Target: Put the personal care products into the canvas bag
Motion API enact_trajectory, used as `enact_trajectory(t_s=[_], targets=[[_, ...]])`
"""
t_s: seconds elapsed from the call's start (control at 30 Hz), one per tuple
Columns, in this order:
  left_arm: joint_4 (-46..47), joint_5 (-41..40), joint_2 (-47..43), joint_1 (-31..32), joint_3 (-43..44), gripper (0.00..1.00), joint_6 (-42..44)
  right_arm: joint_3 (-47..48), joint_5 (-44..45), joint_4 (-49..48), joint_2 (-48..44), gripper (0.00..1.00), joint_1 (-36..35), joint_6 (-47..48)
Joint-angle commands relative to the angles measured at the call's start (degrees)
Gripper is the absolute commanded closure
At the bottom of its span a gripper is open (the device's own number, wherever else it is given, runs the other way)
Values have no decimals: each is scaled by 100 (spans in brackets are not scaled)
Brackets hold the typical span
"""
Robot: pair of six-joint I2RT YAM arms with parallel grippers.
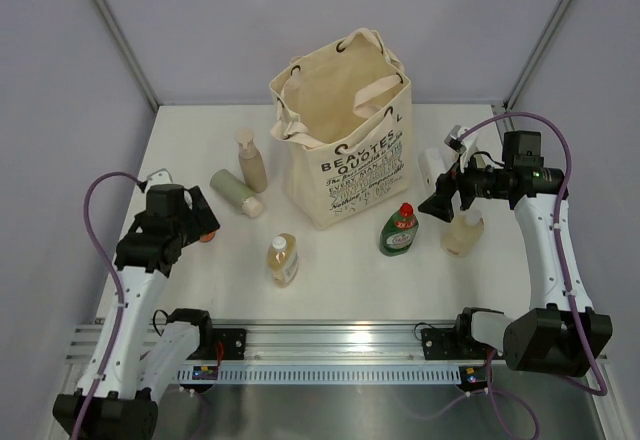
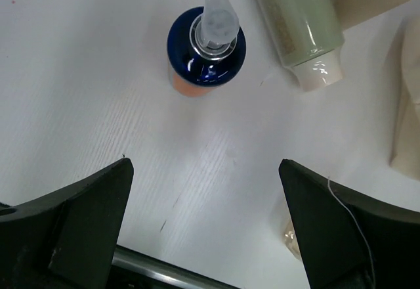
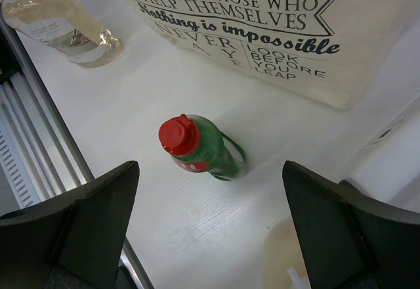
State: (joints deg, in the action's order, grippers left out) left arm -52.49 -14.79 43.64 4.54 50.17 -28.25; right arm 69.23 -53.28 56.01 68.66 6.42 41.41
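Observation:
The canvas bag (image 1: 340, 130) stands open at the table's middle back, its black lettering (image 3: 262, 26) facing the arms. Personal care products lie around it: a beige pump bottle (image 1: 251, 163), a sage-green tube (image 1: 236, 192) (image 2: 298, 23), an amber bottle (image 1: 283, 259) (image 3: 62, 20), a green bottle with a red cap (image 1: 399, 230) (image 3: 203, 148), a white tube (image 1: 432, 168) and a cream bottle (image 1: 463, 232). My left gripper (image 1: 203, 218) (image 2: 205, 167) hovers open just short of a small blue-topped orange bottle (image 2: 207, 52). My right gripper (image 1: 442, 200) (image 3: 210, 165) hangs open above the green and cream bottles.
A metal rail (image 1: 330, 345) runs along the near table edge below the arm bases. Grey walls enclose the table at the back and sides. The bag's flat cloth handles (image 1: 290, 120) droop at its left and right sides.

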Motion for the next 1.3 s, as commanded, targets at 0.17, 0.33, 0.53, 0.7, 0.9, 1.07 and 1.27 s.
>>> enact_trajectory(t_s=[0.17,0.33,0.53,0.7,0.9,1.07,1.27], targets=[[3805,-130,777,-75,-1501,2,1145,-41,-192,-90,7,0,-17,245],[4580,-209,1638,-278,-1458,3,1286,-41,-157,-64,15,0,-17,236],[4949,-490,2166,-295,-1422,4,1357,-41,-95,-134,15,0,-17,87],[5099,-831,2474,-322,-1387,9,1462,3,45,-160,33,1,-9,-1],[5495,-745,2632,-348,-1344,16,1638,82,116,-143,94,0,-17,-45],[5759,-508,2852,-348,-1159,24,1928,178,151,-99,156,0,-17,-54],[5978,-166,2957,-374,-1159,47,2244,196,204,-46,156,0,-17,16]])
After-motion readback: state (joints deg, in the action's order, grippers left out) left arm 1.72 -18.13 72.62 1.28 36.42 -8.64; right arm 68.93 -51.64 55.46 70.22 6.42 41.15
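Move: The blue pump bottle stands roughly 11 cm ahead of the open left hand and 3 cm to its left, its middle about 10 cm lower. From that hand, the green tube lies some 20 cm ahead and 5 cm right, the beige pump bottle about 24 cm ahead and 11 cm right, and the amber bottle level with it, 17 cm right. From the right hand, the blue pump bottle is about 55 cm left and 5 cm ahead. Forward about 14 cm while sinking some 8 cm, most of the drop coming early, the left hand goes in low at the blue pump bottle and drifts some 3 cm left. It rolls about 15 degrees, left side up, slows as the open fingers come around the bottle's blue upper part, and closes them by over a third of their range onto its sides. ##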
